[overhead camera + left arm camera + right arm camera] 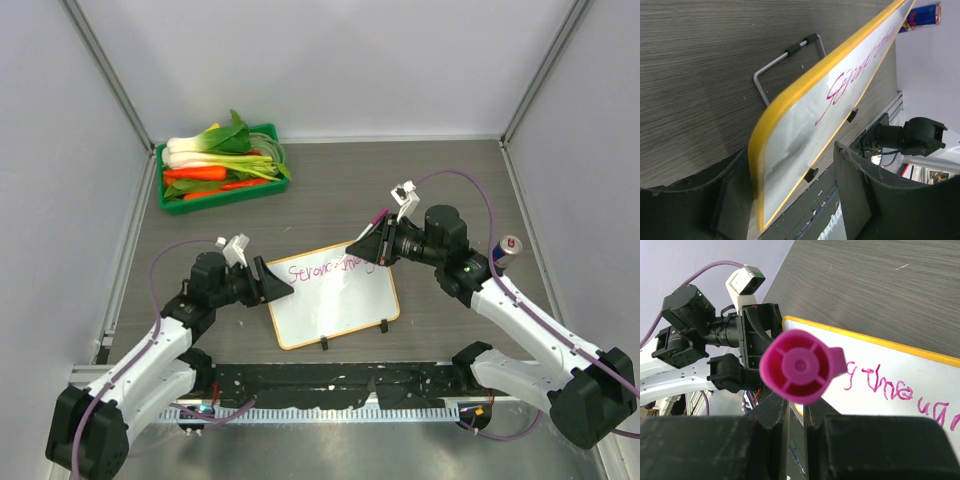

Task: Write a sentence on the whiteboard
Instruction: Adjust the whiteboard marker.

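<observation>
The whiteboard (335, 305) stands propped up mid-table, white with an orange-yellow frame and two black feet on its near edge. The pink sentence (325, 268) runs along its far edge, starting "Strong". My left gripper (278, 285) stands open around the board's left end: in the left wrist view the frame (790, 95) rests by one of the fingers (732, 200), with a wide gap to the other. My right gripper (365, 248) is shut on a pink marker (378, 220) over the board's far right corner. The marker's cap end (800, 365) faces the right wrist camera, with the writing (885, 387) beyond it.
A green tray (165, 190) of vegetables sits at the far left. A blue and red can (507, 250) stands right of the right arm. A wire stand (785, 55) shows behind the board. A black strip (330, 385) runs along the near table edge.
</observation>
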### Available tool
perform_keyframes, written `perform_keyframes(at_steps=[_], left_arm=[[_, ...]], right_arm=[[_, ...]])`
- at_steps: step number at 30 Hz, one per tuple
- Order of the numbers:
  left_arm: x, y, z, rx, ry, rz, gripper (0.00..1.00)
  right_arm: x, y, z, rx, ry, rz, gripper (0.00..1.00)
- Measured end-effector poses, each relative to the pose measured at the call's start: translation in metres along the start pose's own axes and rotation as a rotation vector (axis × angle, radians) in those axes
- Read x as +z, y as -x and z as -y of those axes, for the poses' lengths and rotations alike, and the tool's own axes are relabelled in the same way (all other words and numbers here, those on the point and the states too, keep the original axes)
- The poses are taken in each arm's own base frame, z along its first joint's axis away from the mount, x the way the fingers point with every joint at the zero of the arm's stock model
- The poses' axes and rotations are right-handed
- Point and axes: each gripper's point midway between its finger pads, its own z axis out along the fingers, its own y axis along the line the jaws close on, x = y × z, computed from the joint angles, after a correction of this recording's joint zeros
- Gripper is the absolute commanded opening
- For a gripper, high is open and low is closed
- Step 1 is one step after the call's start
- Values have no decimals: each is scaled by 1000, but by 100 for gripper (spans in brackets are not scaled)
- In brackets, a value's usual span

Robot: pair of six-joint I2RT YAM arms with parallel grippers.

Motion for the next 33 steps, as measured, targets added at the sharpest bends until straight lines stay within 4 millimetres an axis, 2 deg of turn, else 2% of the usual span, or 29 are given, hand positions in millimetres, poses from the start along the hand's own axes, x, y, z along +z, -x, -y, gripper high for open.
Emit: perform_keyframes(at_steps=[5,10,17,20,33], left_arm=[[12,-6,-6,15,-48,-5,48],[14,-13,-11,30,-80,8,33],[3,-11,18,107,-226,32,2],[-2,-11,32,133,-288,34,0],[5,-10,28,128,-281,21,0]], right_arm=[[0,0,0,0,-1,0,1],[0,0,0,0,-1,0,1],[1,-5,4,5,-4,-6,1],[1,-6,5,6,-5,-7,1],[3,-13,16,14,-28,-6,1]])
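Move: The whiteboard's left edge stands just off the left fingertips, about 2 cm right of the left hand and 1 cm back, roughly level with it. From that hand the board's middle lies some 12 cm right, 3 back and 3 lower, and its left foot clip 10 cm right, 13 back and 9 below. For the right hand, already holding the marker, the board's middle is about 6 cm back, 5 left and 12 lower. The whiteboard's left edge gets pinched between the left fingers, which close from about two-thirds open to nearly shut as the hand dips 2 cm, then climbs about 4 and eases right, its fingers tilting up and swinging clockwise, before it holds there. The right hand keeps its grip on the marker and, after waiting, lowers it about 2 cm towards the board. ##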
